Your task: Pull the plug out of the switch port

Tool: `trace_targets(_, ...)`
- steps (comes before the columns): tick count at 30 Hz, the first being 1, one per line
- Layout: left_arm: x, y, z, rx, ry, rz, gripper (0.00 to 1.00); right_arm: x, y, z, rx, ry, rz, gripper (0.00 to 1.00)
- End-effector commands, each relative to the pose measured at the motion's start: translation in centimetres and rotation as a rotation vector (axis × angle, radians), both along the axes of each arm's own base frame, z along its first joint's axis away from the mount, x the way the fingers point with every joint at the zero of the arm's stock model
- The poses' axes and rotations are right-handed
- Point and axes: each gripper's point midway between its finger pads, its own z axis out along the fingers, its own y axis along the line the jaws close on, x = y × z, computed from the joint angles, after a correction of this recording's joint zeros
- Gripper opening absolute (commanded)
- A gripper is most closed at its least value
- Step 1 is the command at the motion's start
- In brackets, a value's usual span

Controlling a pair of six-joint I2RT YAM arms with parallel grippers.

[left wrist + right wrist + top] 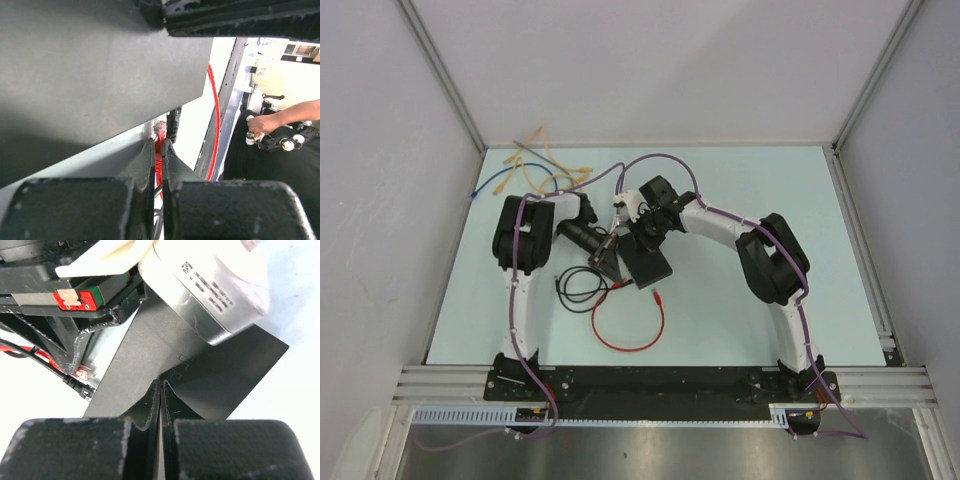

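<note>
The flat matte-black switch box (652,268) lies mid-table and fills the upper left of the left wrist view (100,75). The red plug (160,131) with its clear tip sits at the box's edge, beside a black connector (174,127); it also shows small in the right wrist view (82,373). The switch port itself is hidden behind it. My left gripper (159,150) is shut on the plug's red boot, low at the box's left side (608,262). My right gripper (161,384) is shut, its tips on the box's top face (645,243).
The red cable (630,335) loops toward the near edge, its other end (658,296) lying loose by the box. A black cable coil (580,285) lies to the near left. Yellow and blue cables (545,165) lie at the back left. A person's hand (265,122) shows beyond the table rail.
</note>
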Motion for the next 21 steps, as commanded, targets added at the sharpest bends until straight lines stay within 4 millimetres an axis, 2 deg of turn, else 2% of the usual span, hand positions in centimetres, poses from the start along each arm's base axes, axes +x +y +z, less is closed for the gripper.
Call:
trace_targets(1,1.9,-0.3,1.5,-0.075,-0.033,0.041,0.00,-0.1,-1.7,-2.4,-0.084,0.017,-0.026,0.02)
trace_targets(2,3.2,-0.3,1.8,-0.083,-0.050,0.052,0.00,-0.1,-1.8,-2.5,-0.085,0.018,-0.026,0.02)
trace_targets(7,5.2,0.5,3.1,-0.033,-0.107,0.045,0.00,-0.1,-1.9,-2.3,-0.085,0.013,-0.031,0.02)
trace_targets(11,6.9,3.4,2.7,0.137,-0.253,-0.019,0.00,0.0,-1.9,-2.3,-0.085,0.009,-0.029,0.02)
trace_targets(14,8.0,5.0,3.0,0.216,-0.348,-0.073,0.00,0.1,-1.8,-2.3,-0.083,0.009,-0.028,0.02)
trace_targets(15,8.1,6.0,2.7,0.277,-0.365,-0.101,0.00,0.1,-1.8,-2.3,-0.083,0.009,-0.030,0.02)
trace_targets(21,9.3,9.5,2.5,0.449,-0.481,-0.204,0.00,0.2,-1.8,-2.3,-0.081,0.008,-0.028,0.03)
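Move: The red plug is already free in my left hand's shut fingers. The clear patch of table it is going to lies about 7 cm ahead and 6 cm left. The switch's middle is some 6 cm ahead and 8 cm right, the black plug about 3 cm right and 1 cm back, and the red cable's loose end about 12 cm right and 4 cm back. From my right hand, the held plug is roughly 8 cm back, 8 cm left and 2 cm lower. I keep the freed red plug pinched in my left fingers and carry it away from the switch, first some 5 cm almost straight forward with a slight lift, then forward and increasingly left for another 5 cm, sinking back as my fingers tip steeper down by about 20 degrees. My shut right fingers stay put on top of the switch. ##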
